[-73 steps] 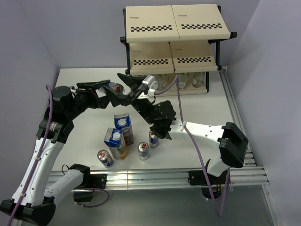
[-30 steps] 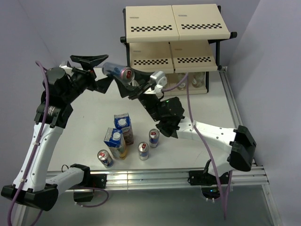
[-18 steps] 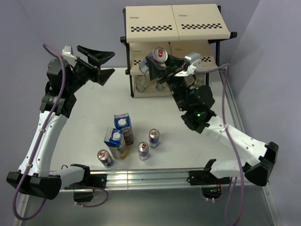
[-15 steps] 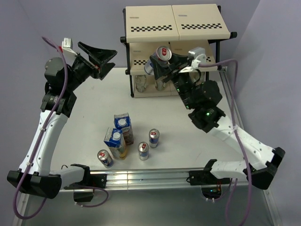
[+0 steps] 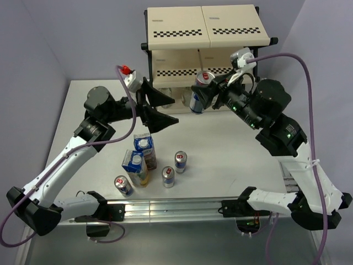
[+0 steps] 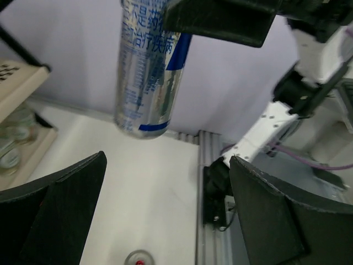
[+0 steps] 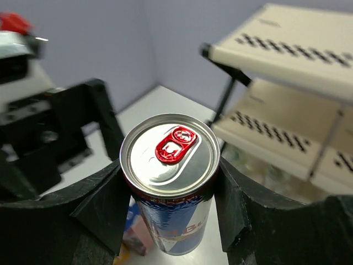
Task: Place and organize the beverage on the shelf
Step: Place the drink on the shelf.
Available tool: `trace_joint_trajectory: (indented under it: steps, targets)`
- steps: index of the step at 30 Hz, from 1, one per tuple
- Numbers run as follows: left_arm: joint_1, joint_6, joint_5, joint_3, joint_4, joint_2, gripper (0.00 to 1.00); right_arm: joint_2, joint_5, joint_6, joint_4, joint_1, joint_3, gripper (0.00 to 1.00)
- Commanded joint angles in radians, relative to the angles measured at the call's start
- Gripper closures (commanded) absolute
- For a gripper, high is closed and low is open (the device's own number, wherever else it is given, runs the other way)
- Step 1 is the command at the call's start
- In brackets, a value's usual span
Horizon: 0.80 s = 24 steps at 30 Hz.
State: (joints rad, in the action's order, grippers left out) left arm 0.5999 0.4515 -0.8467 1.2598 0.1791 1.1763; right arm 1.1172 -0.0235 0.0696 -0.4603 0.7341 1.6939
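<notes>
My right gripper (image 5: 203, 94) is shut on a slim blue-and-silver can (image 5: 199, 91), held upright in the air just in front of the shelf (image 5: 207, 25). In the right wrist view the can (image 7: 170, 160) shows its red tab between the black fingers (image 7: 105, 204). My left gripper (image 5: 168, 109) is open and holds nothing, left of the can and pointing at it. In the left wrist view the can (image 6: 146, 66) hangs above the open fingers (image 6: 71, 204). Two cartons (image 5: 144, 149) and three more cans (image 5: 168, 176) stand on the table. Clear bottles (image 6: 11, 138) sit on the lowest board.
A metal rail (image 5: 182, 207) runs along the near edge of the table, and another rail (image 6: 201, 182) along its right side. The purple carton and the yellow carton (image 5: 135, 165) stand close together, with cans (image 5: 180, 161) (image 5: 123, 185) on both sides.
The right arm has carried the can from left of the shelf to its front and turned it upright. The left arm has swung right toward the centre, jaws still open.
</notes>
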Motion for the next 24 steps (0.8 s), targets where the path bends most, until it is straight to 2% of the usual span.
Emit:
trace_joint_trajectory:
  steps: [1,3,6,7,8,11,13,16,20,24]
  targets:
    - [0.006,-0.132,0.15,-0.008,0.021,-0.079,0.0,-0.045,0.262,-0.008,0.012,-0.009,-0.092,1.0]
    - [0.009,-0.154,0.322,0.009,-0.05,-0.118,0.01,-0.054,0.384,-0.027,0.066,-0.018,-0.188,1.0]
    - [0.011,-0.163,0.516,0.023,-0.174,-0.181,0.01,-0.089,0.462,-0.057,0.265,-0.061,-0.33,1.0]
    - [0.011,-0.163,0.635,0.027,-0.238,-0.2,0.01,-0.095,0.483,-0.059,0.366,-0.077,-0.361,1.0]
    - [0.011,-0.163,0.682,0.032,-0.278,-0.234,0.01,-0.092,0.506,-0.111,0.409,-0.103,-0.384,1.0]
    - [0.011,-0.185,0.842,0.044,-0.412,-0.302,0.01,-0.077,0.514,-0.136,0.584,-0.157,-0.471,1.0]
    - [0.009,-0.204,0.967,0.027,-0.463,-0.34,0.0,-0.051,0.461,-0.122,0.667,-0.231,-0.51,1.0]
    - [0.011,-0.23,1.07,-0.054,-0.498,-0.429,0.01,-0.01,0.409,-0.108,0.763,-0.326,-0.543,1.0]
    - [0.009,-0.261,1.204,-0.209,-0.454,-0.575,0.0,0.027,0.34,-0.108,0.897,-0.412,-0.585,1.0]
    - [0.009,-0.278,1.219,-0.316,-0.412,-0.653,0.0,0.127,0.274,-0.077,0.91,-0.51,-0.531,1.0]
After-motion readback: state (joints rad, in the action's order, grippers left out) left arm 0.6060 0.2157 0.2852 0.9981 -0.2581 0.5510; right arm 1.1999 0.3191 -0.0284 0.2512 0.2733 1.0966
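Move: The right hand already holds the can; the right panel of the middle shelf, where it seems bound, lies about 37 cm ahead, 18 cm to its right and some 27 cm lower. The top shelf's right panel overhangs that one, around 36 cm ahead, 18 cm right and 5 cm below the hand; the two right-hand glass bottles are roughly 37 cm ahead, 16 cm right and 42 cm down. From the empty left hand, the middle panel is about 37 cm ahead, 27 cm right and 18 cm lower. The right hand keeps the can pinched near its top and carries it towards the right side of the shelf, dropping about 14 cm while going forward and right, then running on level forward and right to some 18 cm forward and 17 cm right in all, as it swings some 45 degrees clockwise until its fingers point straight forward at the rack. The left hand, still wide open and empty, draws away from the can about 20 cm to the left, rising a little before sinking again and turning some 65 degrees counter-clockwise to face forward. ##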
